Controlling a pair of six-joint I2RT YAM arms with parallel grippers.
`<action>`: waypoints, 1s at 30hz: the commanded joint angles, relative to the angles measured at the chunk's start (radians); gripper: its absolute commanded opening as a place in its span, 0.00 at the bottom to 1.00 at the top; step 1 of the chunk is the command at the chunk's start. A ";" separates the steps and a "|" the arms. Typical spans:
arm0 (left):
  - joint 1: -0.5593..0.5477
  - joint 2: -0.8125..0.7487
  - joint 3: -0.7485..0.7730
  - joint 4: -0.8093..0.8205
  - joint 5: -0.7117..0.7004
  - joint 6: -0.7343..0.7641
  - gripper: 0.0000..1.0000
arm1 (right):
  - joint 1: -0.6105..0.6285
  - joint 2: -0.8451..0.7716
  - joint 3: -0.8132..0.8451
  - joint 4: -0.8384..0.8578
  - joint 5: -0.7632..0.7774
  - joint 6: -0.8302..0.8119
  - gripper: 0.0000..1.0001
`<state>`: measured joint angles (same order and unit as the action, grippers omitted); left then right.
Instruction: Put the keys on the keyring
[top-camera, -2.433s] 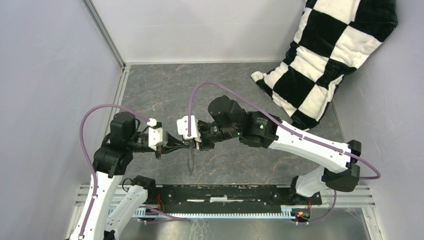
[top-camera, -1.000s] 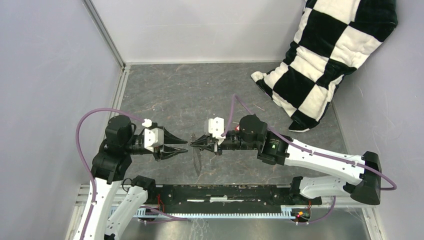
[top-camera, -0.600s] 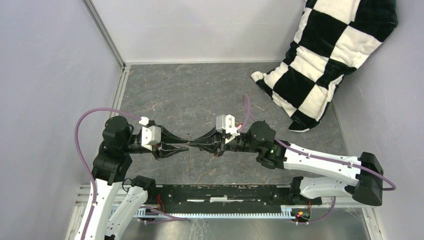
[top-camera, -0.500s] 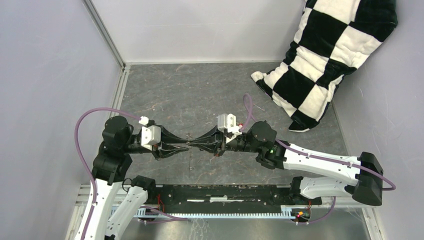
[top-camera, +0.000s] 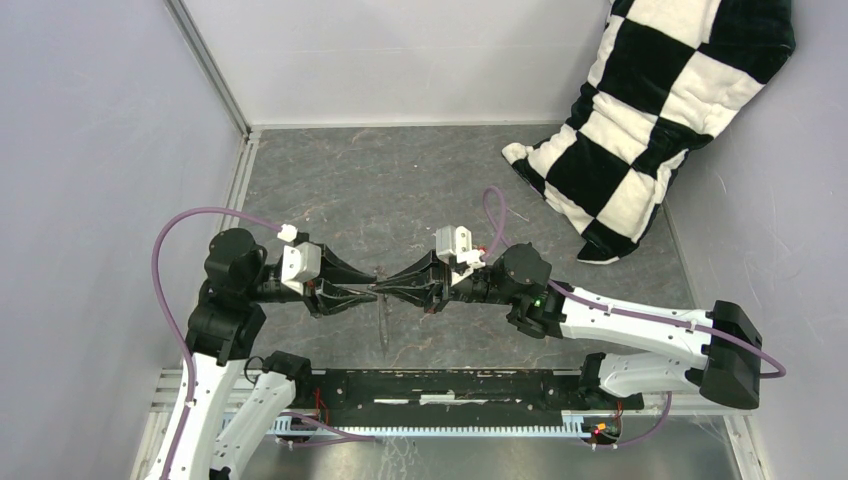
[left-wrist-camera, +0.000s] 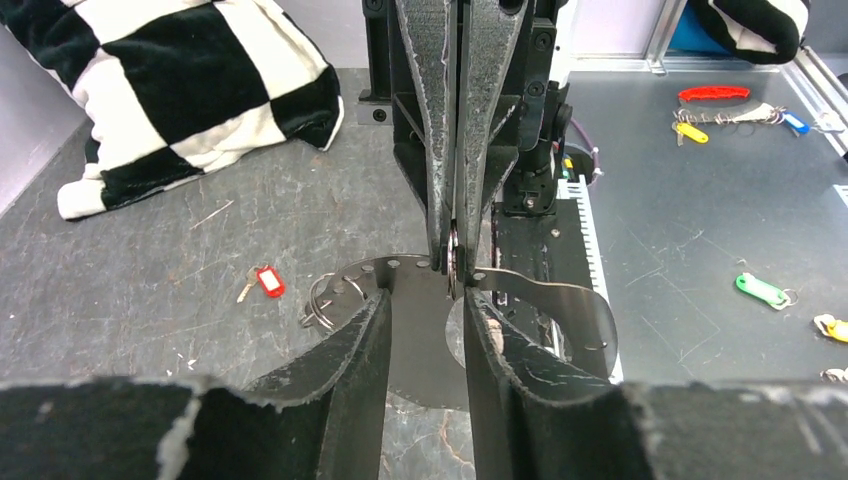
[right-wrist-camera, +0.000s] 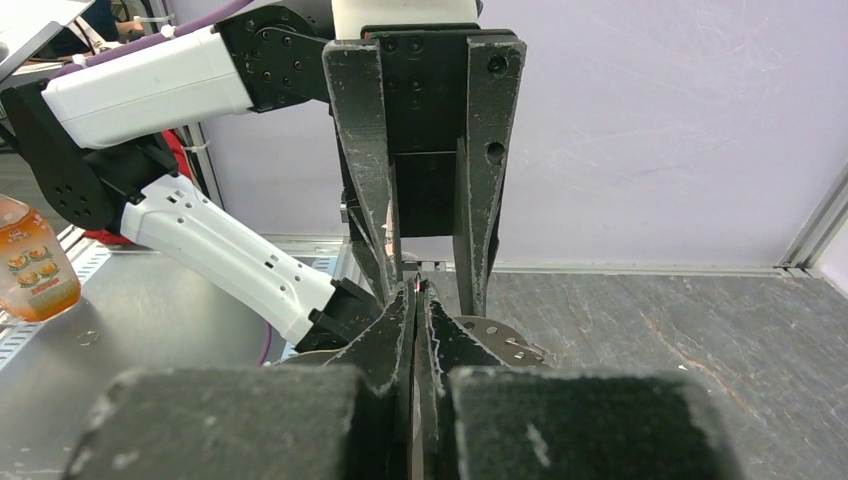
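The keyring (top-camera: 383, 325), a thin grey metal plate-like hoop, hangs edge-on between the two meeting grippers. My right gripper (top-camera: 390, 289) is shut on the keyring's top edge (left-wrist-camera: 452, 265); its closed fingertips (right-wrist-camera: 415, 292) hide the grip point. My left gripper (top-camera: 370, 290) faces it tip to tip. It is open, its fingers (left-wrist-camera: 375, 330) standing apart right in front of the keyring's flat face (left-wrist-camera: 560, 305). One of the keys, with a red head (left-wrist-camera: 268, 282), lies on the dark table to the back. The keyring's riveted edge (right-wrist-camera: 500, 340) shows beside the right fingers.
A black-and-white checkered cushion (top-camera: 660, 110) leans in the back right corner. Small wire rings (left-wrist-camera: 320, 300) hang from the keyring's edge. Several coloured tagged keys (left-wrist-camera: 760, 290) sit on the metal bench beyond the black rail (top-camera: 450, 385). White walls enclose three sides.
A second ago the grippers were already close together, the right one carrying the keyring. They have stayed close together, and the left fingers have spread slightly.
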<state>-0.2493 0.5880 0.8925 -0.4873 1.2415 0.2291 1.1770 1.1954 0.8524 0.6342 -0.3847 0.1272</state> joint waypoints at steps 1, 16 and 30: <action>-0.002 -0.001 0.022 0.049 0.026 -0.063 0.36 | -0.001 0.001 -0.003 0.076 -0.014 0.008 0.01; -0.002 -0.001 0.018 0.050 0.030 -0.048 0.24 | 0.001 0.024 0.013 0.045 -0.044 0.001 0.01; -0.002 -0.028 0.001 0.033 -0.088 0.019 0.02 | 0.002 -0.042 0.007 0.015 -0.067 -0.029 0.32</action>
<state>-0.2493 0.5709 0.8925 -0.4759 1.2240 0.2054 1.1748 1.2095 0.8524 0.6487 -0.4229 0.1265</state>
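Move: The small ring at the metal plate's top edge sits in the right gripper's shut fingertips, about 1 cm to that hand's left. It lies about 1 cm to the right of the left hand point and 1 cm above it, between the left's open fingers. From the left hand, the plate's middle is some 4 cm below and 2 cm back, 1 cm right; the bigger loops are about 5 cm ahead, 1 cm right and 3 cm below. Hold both grippers nearly still, facing each other, and hand the ring over. Shut the left fingers from about two-fifths open until they pinch the ring, while the right keeps its grip and sinks barely half a centimetre. Only then start opening the right fingers, to about a quarter, without pulling away. ##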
